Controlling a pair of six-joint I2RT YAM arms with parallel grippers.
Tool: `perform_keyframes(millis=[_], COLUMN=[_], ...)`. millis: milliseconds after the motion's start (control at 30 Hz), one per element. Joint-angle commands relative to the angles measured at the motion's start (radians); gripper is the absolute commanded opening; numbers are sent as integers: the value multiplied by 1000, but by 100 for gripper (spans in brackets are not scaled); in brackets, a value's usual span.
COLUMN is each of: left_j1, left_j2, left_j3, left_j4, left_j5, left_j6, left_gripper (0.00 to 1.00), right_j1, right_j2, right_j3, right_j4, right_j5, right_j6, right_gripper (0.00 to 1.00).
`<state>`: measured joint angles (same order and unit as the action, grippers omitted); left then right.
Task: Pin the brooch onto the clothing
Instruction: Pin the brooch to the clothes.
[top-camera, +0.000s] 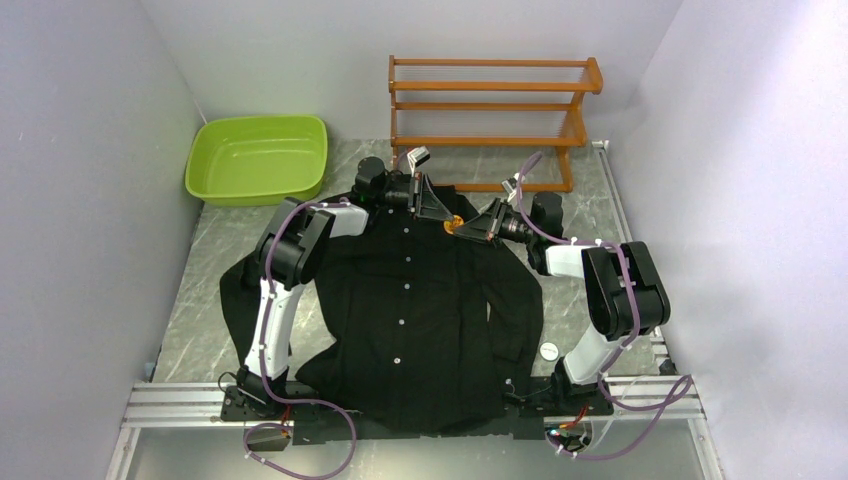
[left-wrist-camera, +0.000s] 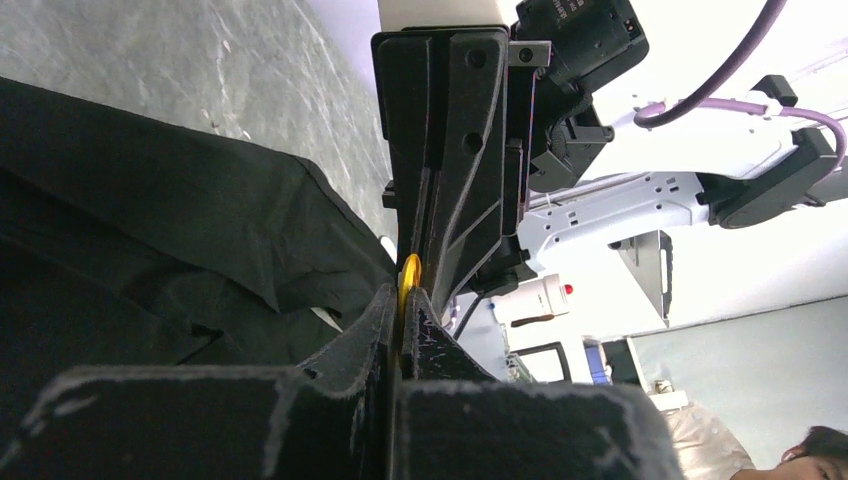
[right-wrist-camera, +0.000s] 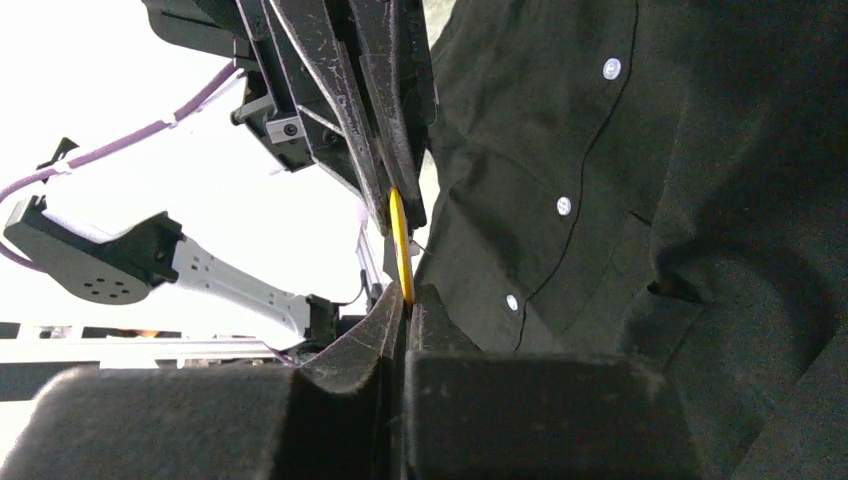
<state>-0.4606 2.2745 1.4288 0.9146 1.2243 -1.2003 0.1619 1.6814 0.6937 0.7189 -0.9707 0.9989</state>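
Note:
The black shirt (top-camera: 410, 310) lies spread flat on the table, collar toward the back. Above its collar end both grippers meet tip to tip on the small orange brooch (top-camera: 452, 223). My left gripper (top-camera: 440, 212) comes from the left and is shut on one edge of it; my right gripper (top-camera: 468, 228) is shut on the opposite edge. In the left wrist view the brooch (left-wrist-camera: 408, 275) stands edge-on between my left gripper (left-wrist-camera: 402, 305) and the right one's fingers (left-wrist-camera: 445, 180). In the right wrist view the brooch (right-wrist-camera: 399, 240) rises from my right gripper (right-wrist-camera: 405, 298), beside the shirt's (right-wrist-camera: 600, 200) button placket.
A green basin (top-camera: 258, 158) sits at the back left and a wooden rack (top-camera: 490, 110) at the back centre. A small white round object (top-camera: 549, 350) lies on the table right of the shirt's hem. Grey walls close in both sides.

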Motion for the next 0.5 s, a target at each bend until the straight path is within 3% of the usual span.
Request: perform_keyframes(millis=[0,233,400,467], left_j1=[-3,4,16,24], left_j2=[-4,-30,-54,-65], left_j3=[-7,-32,-55,-71], left_j4=[3,-69,-107,-106], left_j5=[8,-18,-45,-62], left_j6=[28,103,140,147], left_gripper=[3,16,54,61], right_j1=[-5,-8,-8,-8], right_j2=[-3,-34,-62,-63], right_j3=[-4,2,4,4], right_j4=[96,5,-45,-54], right_j5=[-8,13,21,23], right_j6=[0,-67,-111,-116], right_gripper=[0,0,0,0])
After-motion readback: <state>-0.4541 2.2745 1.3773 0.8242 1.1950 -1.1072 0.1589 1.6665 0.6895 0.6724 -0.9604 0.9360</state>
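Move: Between the two fingertip pairs hangs the brooch, pinched by both: its middle lies about 1 cm back and 1 cm right of the left hand, and about 1 cm ahead and 1 cm left of the right hand, nearly level with both. The nearest shirt button is some 2 cm back and 8 cm left of the left hand, the next about 8 cm back and 8 cm left of it, both some 14 cm below. Opening its fingers from nearly shut to a little over half, the left hand loosens its pinch on the brooch and sinks about 3 cm, with barely any tilt. The right fingers stay shut on the brooch and hold it almost in place, easing down only about half a centimetre. ##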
